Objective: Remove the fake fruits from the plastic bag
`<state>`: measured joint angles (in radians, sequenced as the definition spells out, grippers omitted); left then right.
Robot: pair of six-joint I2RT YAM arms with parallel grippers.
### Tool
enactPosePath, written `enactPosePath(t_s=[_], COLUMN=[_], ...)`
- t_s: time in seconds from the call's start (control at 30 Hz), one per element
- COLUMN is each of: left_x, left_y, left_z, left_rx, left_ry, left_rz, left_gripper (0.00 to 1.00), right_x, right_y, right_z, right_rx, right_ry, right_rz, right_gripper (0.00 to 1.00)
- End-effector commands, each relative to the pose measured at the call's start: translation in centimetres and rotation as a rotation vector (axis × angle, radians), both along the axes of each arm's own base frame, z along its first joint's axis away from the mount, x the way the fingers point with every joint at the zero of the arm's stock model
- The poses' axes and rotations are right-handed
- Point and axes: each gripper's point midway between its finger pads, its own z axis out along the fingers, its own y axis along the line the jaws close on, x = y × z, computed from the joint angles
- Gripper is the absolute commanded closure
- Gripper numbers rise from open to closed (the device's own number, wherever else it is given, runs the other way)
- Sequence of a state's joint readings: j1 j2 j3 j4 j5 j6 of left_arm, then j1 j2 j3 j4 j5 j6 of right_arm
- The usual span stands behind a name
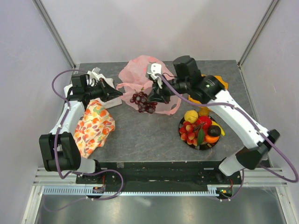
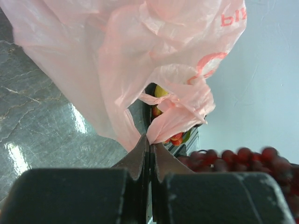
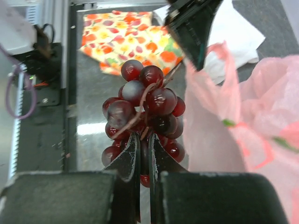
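The pink translucent plastic bag (image 1: 140, 72) lies crumpled at the back middle of the table. My left gripper (image 1: 119, 93) is shut on a twisted edge of it (image 2: 150, 140); the bag (image 2: 117, 56) hangs up and away from those jaws. My right gripper (image 1: 155, 96) is shut on the dark purple grape bunch (image 1: 144, 102), which hangs just outside the bag's front. In the right wrist view the fingers pinch the stem at the bunch's (image 3: 149, 98) top (image 3: 145, 140). Other fake fruits (image 1: 200, 126) sit piled in a dark dish (image 1: 198, 146) at the right.
A floral orange cloth (image 1: 93, 128) lies under the left arm, with a white object (image 1: 98, 74) behind it. An orange cloth (image 1: 220, 84) shows behind the right arm. The dish stands near the table's right front, by the right arm's forearm.
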<state>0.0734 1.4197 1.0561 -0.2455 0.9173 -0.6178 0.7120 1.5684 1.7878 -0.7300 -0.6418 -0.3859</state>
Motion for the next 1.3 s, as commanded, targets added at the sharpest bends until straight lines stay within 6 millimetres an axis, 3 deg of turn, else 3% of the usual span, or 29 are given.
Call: enactPosePath(t_s=[0.0,0.07,0.1,0.13,0.23,0.3,0.4,0.53,0.67,1.07,1.17,1.27], left_x=[0.9,0.9,0.8,0.8,0.6,0.5,0.6,0.7,0.4,0.1,0.0,0.0], left_y=[0.7,0.9,1.0,1.1,1.2,1.2,1.2,1.3,1.3,1.8,1.9,2.1], left_z=[2.0,2.0,1.7,1.5,1.1,0.9,0.9,1.3,1.3,1.1,1.0,1.1], left_rx=[0.002,0.007,0.008,0.012,0.013,0.011,0.014,0.017,0.016,0.017,0.016,0.018], left_ry=[-0.066,-0.068,-0.059,-0.055,-0.041,-0.034,-0.036,-0.049,-0.051,-0.049,-0.047,-0.051], left_rz=[0.030,0.031,0.033,0.036,0.038,0.039,0.041,0.042,0.041,0.060,0.062,0.069], left_gripper=[0.98,0.99,0.98,0.98,0.99,0.98,0.99,0.98,0.98,0.98,0.98,0.99], right_x=[-4.2,-2.9,-3.3,-2.0,-1.8,-2.4,-3.2,-2.5,-1.6,2.1,3.0,3.6], right_y=[-4.4,-7.2,-8.5,-10.6,-14.6,-17.0,-19.0,-22.6,-24.7,-27.6,-28.4,-28.9], right_z=[-0.8,-0.1,1.0,1.8,3.0,2.3,2.1,0.2,0.0,-2.0,-3.2,-5.8], right_rx=[-0.064,-0.042,-0.009,0.003,-0.046,-0.133,-0.185,-0.318,-0.397,-0.523,-0.552,-0.585], right_ry=[0.126,0.188,0.212,0.192,0.109,0.100,0.070,0.011,-0.069,-0.116,-0.105,-0.062], right_rz=[-0.039,-0.163,-0.181,-0.251,-0.319,-0.339,-0.387,-0.510,-0.543,-0.534,-0.518,-0.497], right_gripper=[0.97,0.98,0.98,0.98,1.00,1.00,1.00,1.00,1.00,1.00,1.00,1.00])
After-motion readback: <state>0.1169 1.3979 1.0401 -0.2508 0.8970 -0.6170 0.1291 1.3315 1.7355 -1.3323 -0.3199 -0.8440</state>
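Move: The grapes already hang from the right fingers, clear of the bag; the fruit plate they go to lies roughly 24 cm to that hand's right, about 3 cm back and 30 cm below. On its far left rim sits the yellow fruit, some 5 cm ahead of the hand, 19 right; the orange cloth is about 19 ahead, 28 right. The bag's middle is around 14 ahead, 1 left. From the left hand the plate lies some 36 cm right, 11 back and 18 below. The grapes, still pinched by the stem in the right gripper, are carried about 28 cm to the right, away from the bag and towards the fruit plate, nearly level at first and then sinking a few centimetres. The wrist swings clockwise and tips the fingertips down, some 30 degrees each. The left hand keeps its grip on the bag's handle, easing barely 2 cm left. ##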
